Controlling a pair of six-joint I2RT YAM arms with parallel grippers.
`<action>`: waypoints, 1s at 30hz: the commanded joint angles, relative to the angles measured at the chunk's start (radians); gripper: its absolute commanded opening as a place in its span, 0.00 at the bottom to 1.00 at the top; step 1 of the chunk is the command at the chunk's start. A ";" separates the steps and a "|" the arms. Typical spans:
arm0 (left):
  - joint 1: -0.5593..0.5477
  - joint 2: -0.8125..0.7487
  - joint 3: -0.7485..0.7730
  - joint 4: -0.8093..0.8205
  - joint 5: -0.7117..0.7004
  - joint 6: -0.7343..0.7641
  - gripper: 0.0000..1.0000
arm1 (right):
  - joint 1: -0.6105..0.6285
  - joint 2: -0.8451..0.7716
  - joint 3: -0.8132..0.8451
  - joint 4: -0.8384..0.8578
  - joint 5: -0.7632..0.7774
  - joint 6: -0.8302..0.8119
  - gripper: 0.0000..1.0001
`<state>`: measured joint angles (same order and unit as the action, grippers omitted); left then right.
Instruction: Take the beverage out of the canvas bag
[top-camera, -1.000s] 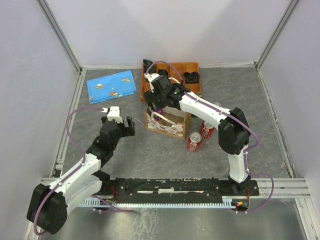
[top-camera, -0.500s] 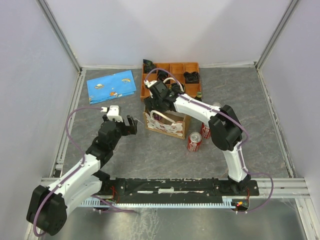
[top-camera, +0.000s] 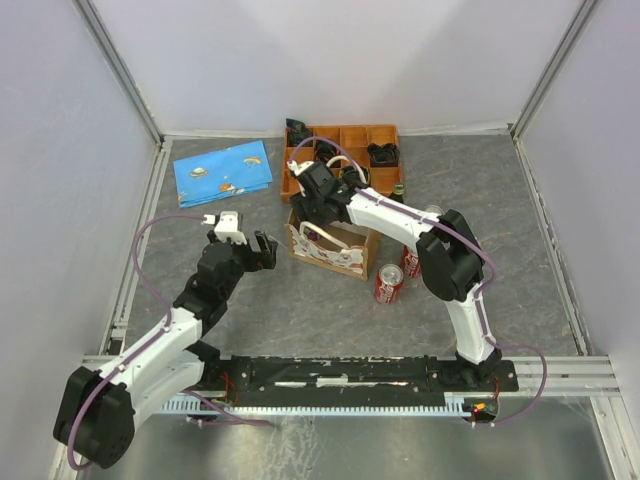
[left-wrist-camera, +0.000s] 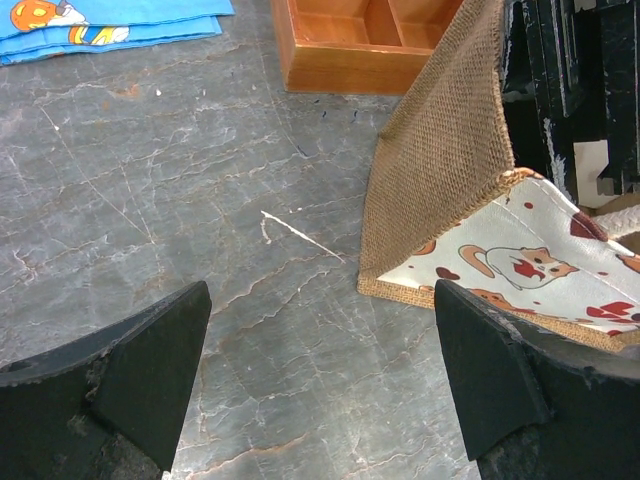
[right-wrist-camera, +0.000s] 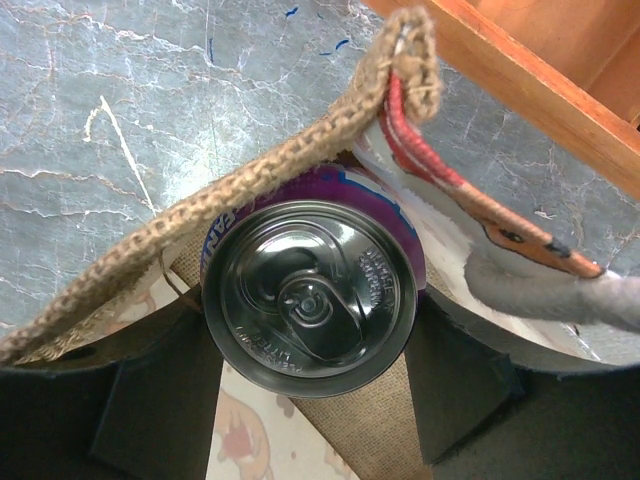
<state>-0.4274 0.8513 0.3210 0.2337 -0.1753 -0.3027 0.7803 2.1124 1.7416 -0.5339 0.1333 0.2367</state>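
Note:
The canvas bag (top-camera: 337, 247) stands at mid-table, cream with a red pattern and a woven brown rim (right-wrist-camera: 290, 170). A purple beverage can (right-wrist-camera: 310, 295) stands upright inside it, top up. My right gripper (top-camera: 313, 206) reaches down into the bag's left end, and in the right wrist view (right-wrist-camera: 312, 340) its two fingers press on both sides of the can. My left gripper (top-camera: 262, 249) is open and empty just left of the bag, low over the table. In the left wrist view (left-wrist-camera: 320, 380) the bag's corner (left-wrist-camera: 470, 190) lies ahead to the right.
An orange wooden compartment tray (top-camera: 345, 150) stands right behind the bag and shows in the wrist views too (left-wrist-camera: 350, 50) (right-wrist-camera: 530, 60). Two red cans (top-camera: 388, 284) (top-camera: 414, 260) stand to the bag's right. A folded blue picture cloth (top-camera: 222, 172) lies at back left.
My right gripper has moved down into the bag's left end. My left gripper has edged slightly toward the bag.

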 joint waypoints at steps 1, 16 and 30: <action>0.003 -0.015 -0.003 0.051 0.018 -0.032 0.99 | 0.019 -0.113 0.025 0.091 0.051 -0.043 0.00; 0.004 -0.055 -0.002 0.066 0.064 0.016 0.99 | 0.036 -0.509 -0.058 0.165 0.138 -0.071 0.00; 0.003 0.055 0.171 0.202 0.030 0.133 0.99 | 0.034 -0.998 -0.363 0.011 0.756 -0.045 0.00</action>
<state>-0.4274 0.8268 0.3729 0.3119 -0.1444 -0.2665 0.8162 1.2179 1.4002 -0.5201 0.6052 0.1780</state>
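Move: The purple can is already between the right hand's fingers, its middle some 2 cm below them, in the bag's far left corner. To the right of that hand, where cans already taken out stand, the green bottle is about 19 cm right and 1 cm back, one red can 24 cm right and 10 cm back, the nearer red can 18 cm right and 17 cm back. From the left hand, the purple can lies about 8 cm ahead, 10 cm right and 6 cm lower. Right hand lifts the held can about 27 cm from the bag, then swings right; left rises 5 cm. ##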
